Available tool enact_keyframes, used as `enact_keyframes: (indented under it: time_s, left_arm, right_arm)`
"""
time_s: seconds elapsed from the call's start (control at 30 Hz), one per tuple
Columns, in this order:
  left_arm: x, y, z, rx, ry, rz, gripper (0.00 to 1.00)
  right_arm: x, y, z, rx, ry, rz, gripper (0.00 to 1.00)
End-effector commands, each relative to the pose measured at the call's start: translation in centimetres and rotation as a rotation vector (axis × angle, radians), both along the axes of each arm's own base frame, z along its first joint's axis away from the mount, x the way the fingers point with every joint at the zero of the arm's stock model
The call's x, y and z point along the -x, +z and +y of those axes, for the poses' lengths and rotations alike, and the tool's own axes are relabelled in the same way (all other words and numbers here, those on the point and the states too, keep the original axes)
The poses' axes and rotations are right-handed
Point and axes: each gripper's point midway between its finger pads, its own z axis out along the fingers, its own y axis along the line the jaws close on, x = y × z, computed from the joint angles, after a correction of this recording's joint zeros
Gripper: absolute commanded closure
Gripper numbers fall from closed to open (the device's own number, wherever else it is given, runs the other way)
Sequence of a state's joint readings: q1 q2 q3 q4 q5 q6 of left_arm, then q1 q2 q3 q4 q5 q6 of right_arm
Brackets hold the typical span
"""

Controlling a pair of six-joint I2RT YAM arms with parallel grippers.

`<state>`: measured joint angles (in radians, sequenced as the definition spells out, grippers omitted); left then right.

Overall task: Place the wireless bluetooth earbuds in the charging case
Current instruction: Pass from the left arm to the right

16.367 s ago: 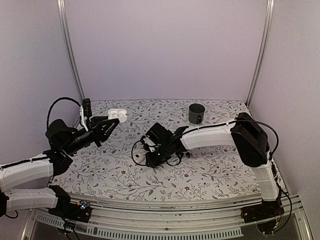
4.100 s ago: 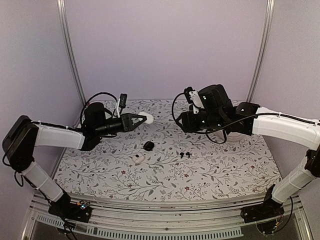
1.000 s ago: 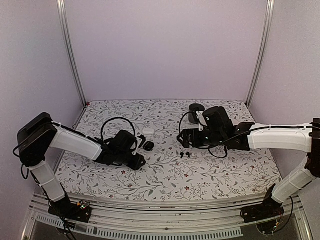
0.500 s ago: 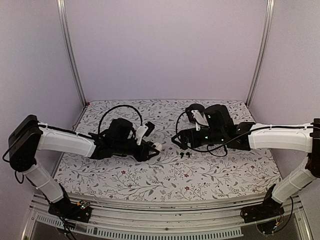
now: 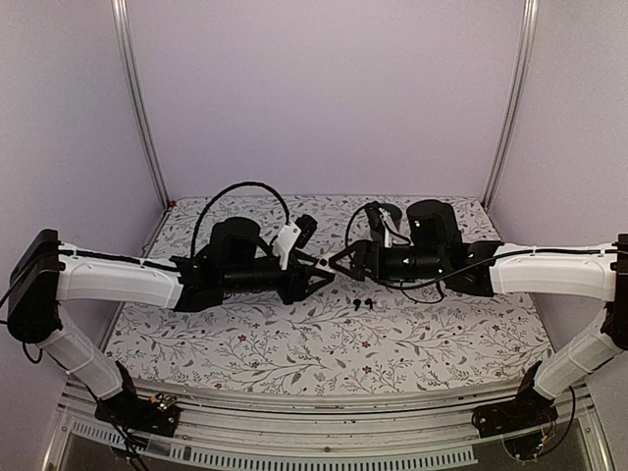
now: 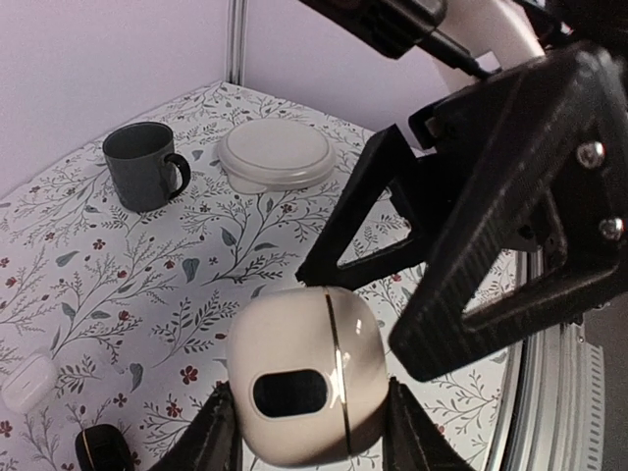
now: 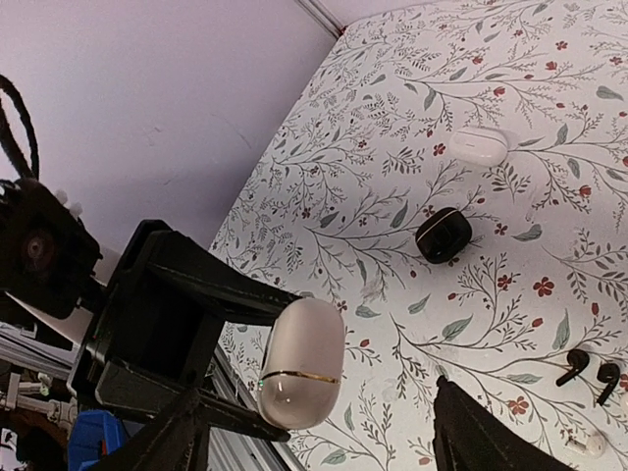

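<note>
My left gripper (image 5: 314, 267) is shut on a white pebble-shaped charging case (image 6: 304, 388) with a gold seam, its lid closed, held up in mid-air over the table's middle. My right gripper (image 7: 316, 397) faces it tip to tip, jaws open on either side of the same charging case (image 7: 302, 363), with a clear gap on one side. A pair of black earbuds (image 7: 589, 371) lies on the cloth below; the same black earbuds (image 5: 361, 303) show in the top view. A small white earbud (image 7: 589, 444) lies near them.
A black round case (image 7: 444, 234) and a small white case (image 7: 479, 145) lie on the floral cloth. A dark mug (image 6: 142, 165) and a white round lid (image 6: 275, 155) stand at the back right. Purple walls enclose the table.
My left arm has lifted the white case off the cloth and carried it right to the middle. My right gripper has come left to meet it, its jaws narrowing a little.
</note>
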<state>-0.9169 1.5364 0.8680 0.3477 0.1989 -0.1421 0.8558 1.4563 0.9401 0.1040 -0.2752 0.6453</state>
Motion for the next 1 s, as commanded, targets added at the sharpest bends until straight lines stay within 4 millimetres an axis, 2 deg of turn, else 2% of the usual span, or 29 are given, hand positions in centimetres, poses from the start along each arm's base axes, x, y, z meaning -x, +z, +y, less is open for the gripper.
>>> enact_keyframes:
  time_s: [0.0, 0.2, 0.43, 0.6, 0.77, 0.83, 0.9, 0.93, 0.97]
  left_arm:
    - [0.2, 3.0, -0.8, 0.039, 0.042, -0.108, 0.86]
    - [-0.1, 3.4, -1.0, 0.041, 0.112, -0.141, 0.86]
    - [-0.1, 3.2, -1.4, 0.043, 0.115, -0.137, 0.86]
    - [0.3, 3.1, -1.8, 0.051, 0.090, -0.132, 0.86]
    - [0.6, 3.3, -2.1, 0.068, 0.073, -0.127, 0.85]
    - [0.6, 3.4, -2.1, 0.072, 0.069, -0.126, 0.84]
    - [0.7, 3.4, -2.1, 0.075, 0.064, -0.124, 0.79]
    - [0.8, 3.5, -2.2, 0.079, 0.058, -0.120, 0.74]
    - [1.1, 3.6, -2.3, 0.088, 0.041, -0.116, 0.64]
  right_arm:
    - [-0.7, 1.8, -0.2, -0.089, -0.094, 0.054, 0.30]
    - [-0.3, 1.9, 0.3, -0.107, -0.103, 0.083, 0.46]
    - [0.2, 1.8, 0.7, -0.121, -0.095, 0.102, 0.59]
    - [0.3, 1.9, 1.2, -0.136, -0.072, 0.101, 0.73]
    - [0.4, 2.1, 1.9, -0.154, -0.047, 0.114, 0.74]
    - [0.4, 2.2, 1.8, -0.161, -0.053, 0.115, 0.78]
    - [0.4, 2.4, 1.8, -0.162, -0.055, 0.111, 0.89]
    - [0.3, 2.4, 1.8, -0.161, -0.056, 0.109, 0.93]
    - [0.3, 2.5, 1.8, -0.159, -0.056, 0.106, 0.96]
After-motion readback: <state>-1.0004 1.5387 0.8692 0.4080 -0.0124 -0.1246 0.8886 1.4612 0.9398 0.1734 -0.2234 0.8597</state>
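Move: Level with the left hand and about 1 cm to its right is the white charging case, already held in that gripper; from the open right gripper the case lies some 3 cm to the left and 1 cm ahead, at its height. On the table roughly 20 cm below, the black case stands about 9 cm ahead and 11 cm left of the right hand, the black earbuds 4 cm ahead and 5 cm left, the white box 17 cm ahead and 11 cm left. Closing from nearly wide open to about a quarter, the right fingers come in on the two sides of the free end of the white case and pinch it, while the right hand eases about 1 cm left and 1 cm up, twisting some 10 degrees. The left hand keeps its hold, nudging the case about 1 cm right towards the right gripper and 1 cm up, with a turn of just under 10 degrees. ##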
